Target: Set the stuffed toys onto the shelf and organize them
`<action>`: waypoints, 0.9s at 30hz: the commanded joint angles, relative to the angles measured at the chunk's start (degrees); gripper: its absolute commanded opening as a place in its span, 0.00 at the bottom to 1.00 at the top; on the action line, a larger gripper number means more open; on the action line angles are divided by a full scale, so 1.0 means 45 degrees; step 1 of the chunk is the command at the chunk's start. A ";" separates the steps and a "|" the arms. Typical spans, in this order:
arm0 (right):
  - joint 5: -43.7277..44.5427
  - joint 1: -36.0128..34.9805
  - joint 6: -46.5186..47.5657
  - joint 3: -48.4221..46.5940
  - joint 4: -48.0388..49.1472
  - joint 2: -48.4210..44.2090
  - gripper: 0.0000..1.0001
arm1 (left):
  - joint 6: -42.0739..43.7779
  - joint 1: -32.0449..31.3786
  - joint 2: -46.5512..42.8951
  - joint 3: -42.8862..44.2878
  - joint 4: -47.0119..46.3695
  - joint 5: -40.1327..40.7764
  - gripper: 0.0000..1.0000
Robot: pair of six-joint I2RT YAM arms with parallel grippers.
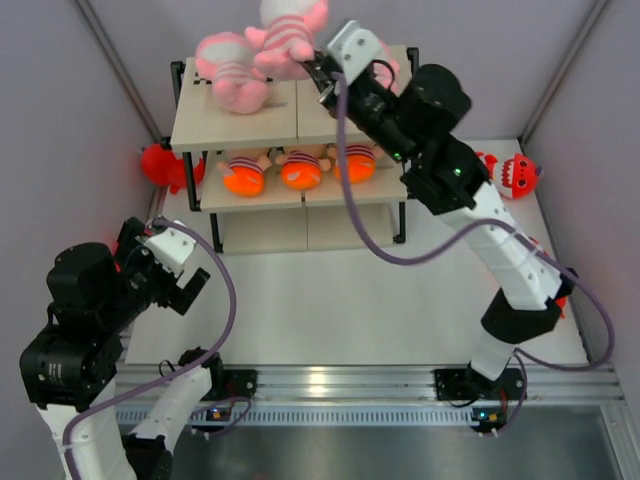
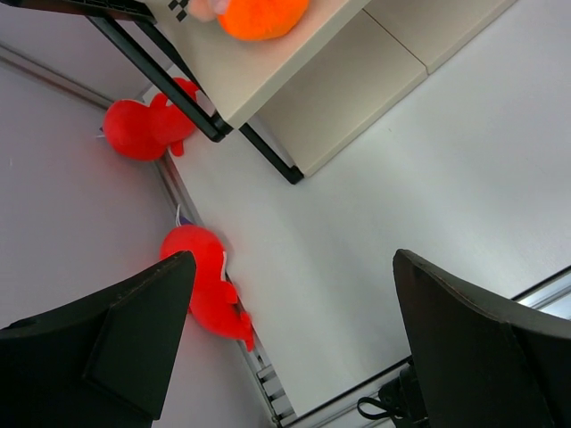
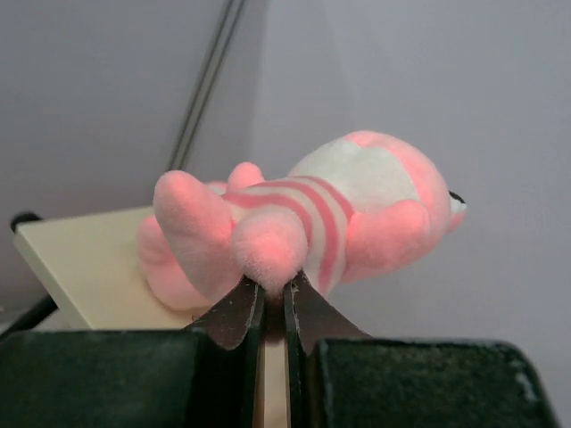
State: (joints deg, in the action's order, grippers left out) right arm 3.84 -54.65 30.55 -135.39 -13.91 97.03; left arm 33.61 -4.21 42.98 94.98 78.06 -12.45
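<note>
My right gripper (image 1: 320, 75) reaches over the shelf's top board (image 1: 215, 125) and is shut on a limb of a pink striped stuffed toy (image 1: 285, 35). In the right wrist view, that gripper (image 3: 272, 290) pinches the toy (image 3: 339, 205) just above the board (image 3: 80, 259). A second pink toy (image 1: 232, 78) lies on the top board. Three toys (image 1: 300, 170) sit in a row on the middle board. My left gripper (image 1: 188, 278) hangs open and empty near the table's left edge. Its wrist view (image 2: 294, 308) shows two red sharks (image 2: 143, 127) (image 2: 207, 283) along the left wall.
A red shark (image 1: 515, 172) lies on the table right of the shelf, and another red toy (image 1: 560, 290) peeks out behind the right arm. The shelf's black leg (image 2: 169, 85) stands close to the left wall. Purple cables loop over the table's middle.
</note>
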 commanded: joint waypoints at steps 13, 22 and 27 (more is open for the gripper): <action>-0.3291 0.2165 -0.0557 -0.0715 -0.1791 0.1446 0.00 | -0.0222 0.0037 -0.0216 -0.0559 0.0446 -0.0457 0.98; -0.4134 0.3081 -0.2139 0.0731 -0.1324 0.0645 0.00 | -0.0163 0.0037 -0.0235 -0.0599 0.0465 -0.0632 0.98; -0.4290 0.3161 -0.2354 0.0849 -0.1576 0.0625 0.08 | -0.0183 0.0037 -0.0294 -0.0677 0.0465 -0.0613 0.98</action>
State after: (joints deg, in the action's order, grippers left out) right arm -13.67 -40.77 21.63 -131.63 -22.39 102.69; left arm 33.15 -4.21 42.13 92.31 78.13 -14.31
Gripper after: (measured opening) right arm 0.070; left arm 0.983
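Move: The right hand already holds a pink toy by one limb, above the top shelf; the free gap that the toy goes to lies about 12 cm ahead, 5 cm to the left and 12 cm down. The pink toy on the gap's left side is some 11 cm ahead and 14 cm left of this hand, the one on its right 12 cm ahead and 4 cm right, both about 12 cm below. From the left hand the gap is roughly 25 cm ahead, 18 cm right and 14 cm higher. Keeping its pinch on the pink toy's limb, the right hand swoops down about 12 cm and forward some 10 cm, a little left as well, to set the toy into the gap between its two neighbours. It then eases back a couple of centimetres at that height and shifts slightly right, while the wrist tips the fingers some 15 degrees down to nearly level. ##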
